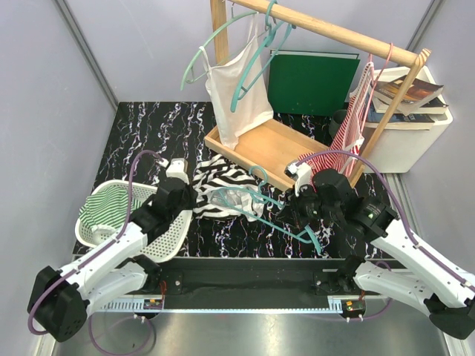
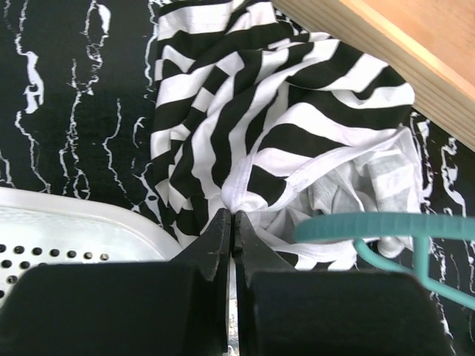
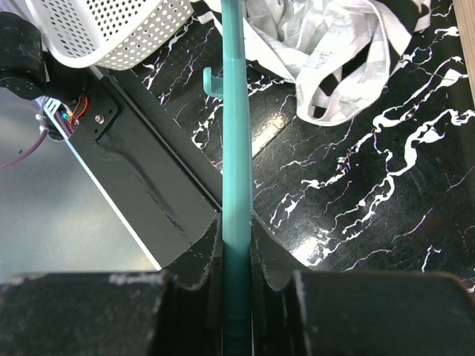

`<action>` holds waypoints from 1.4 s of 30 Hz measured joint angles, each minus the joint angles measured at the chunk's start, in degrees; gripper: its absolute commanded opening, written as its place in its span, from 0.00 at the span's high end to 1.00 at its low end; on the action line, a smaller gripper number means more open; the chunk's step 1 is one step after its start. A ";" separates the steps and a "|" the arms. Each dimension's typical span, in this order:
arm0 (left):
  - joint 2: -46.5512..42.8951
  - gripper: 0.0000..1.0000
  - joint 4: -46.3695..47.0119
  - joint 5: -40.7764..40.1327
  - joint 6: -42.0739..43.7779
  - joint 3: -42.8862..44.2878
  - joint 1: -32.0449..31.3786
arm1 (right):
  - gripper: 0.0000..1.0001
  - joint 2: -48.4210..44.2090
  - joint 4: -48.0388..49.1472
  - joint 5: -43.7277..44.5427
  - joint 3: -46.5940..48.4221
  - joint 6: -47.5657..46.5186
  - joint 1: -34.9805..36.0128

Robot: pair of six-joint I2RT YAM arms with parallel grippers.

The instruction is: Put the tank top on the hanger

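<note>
The black-and-white striped tank top (image 1: 226,191) lies crumpled on the black marbled table, in front of the wooden rack base. My left gripper (image 1: 187,199) is shut on a white fold of the tank top (image 2: 245,159) at its near-left edge. My right gripper (image 1: 291,211) is shut on the bar of a teal hanger (image 1: 256,196) that lies over the tank top, hook toward the rack. The hanger's bar (image 3: 236,141) runs straight up from the jaws in the right wrist view, and one end (image 2: 386,225) crosses the cloth in the left wrist view.
A white perforated basket (image 1: 119,215) with a green-striped cloth sits at the left. A wooden rack (image 1: 260,148) holds a plain white tank top (image 1: 236,93), spare teal hangers (image 1: 260,52) and a red-striped garment (image 1: 355,122). A green folder (image 1: 312,81), books and a white box stand behind.
</note>
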 measured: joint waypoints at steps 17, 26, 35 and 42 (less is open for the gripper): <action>-6.08 1.00 -0.13 5.25 0.61 0.11 1.64 | 1.00 2.99 1.25 4.15 0.35 -0.24 1.70; -5.51 1.00 -1.44 13.16 0.68 2.03 1.68 | 1.00 4.15 9.99 4.59 -2.58 -0.28 3.78; -6.58 1.00 -1.64 17.77 0.04 3.04 1.68 | 1.00 4.50 18.10 2.89 -6.88 1.01 5.03; -8.15 1.00 -2.03 19.85 0.09 7.30 1.68 | 1.00 6.73 20.90 2.34 -7.69 1.92 6.71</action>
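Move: The left fingers already pinch the tank top's edge; the hanger's free end is about 4 cm to their right, 5 cm above and 2 cm back. The tank top's bulk lies some 5 cm ahead, 8 cm right and 6 cm below; the basket is 13 cm left and 7 cm back. From the right hand, which holds the hanger, the pinched edge is about 25 cm left, 10 cm ahead and 10 cm lower. Keep both grips. After a slight dip, raise the left gripper about 9 cm with the pinched edge, drawing it 4 or 5 cm right and a little back while it turns clockwise and rolls left side down. Meanwhile bring the right gripper some 6 cm left, sinking slightly, to carry the hanger's free end across beneath the left fingers. ##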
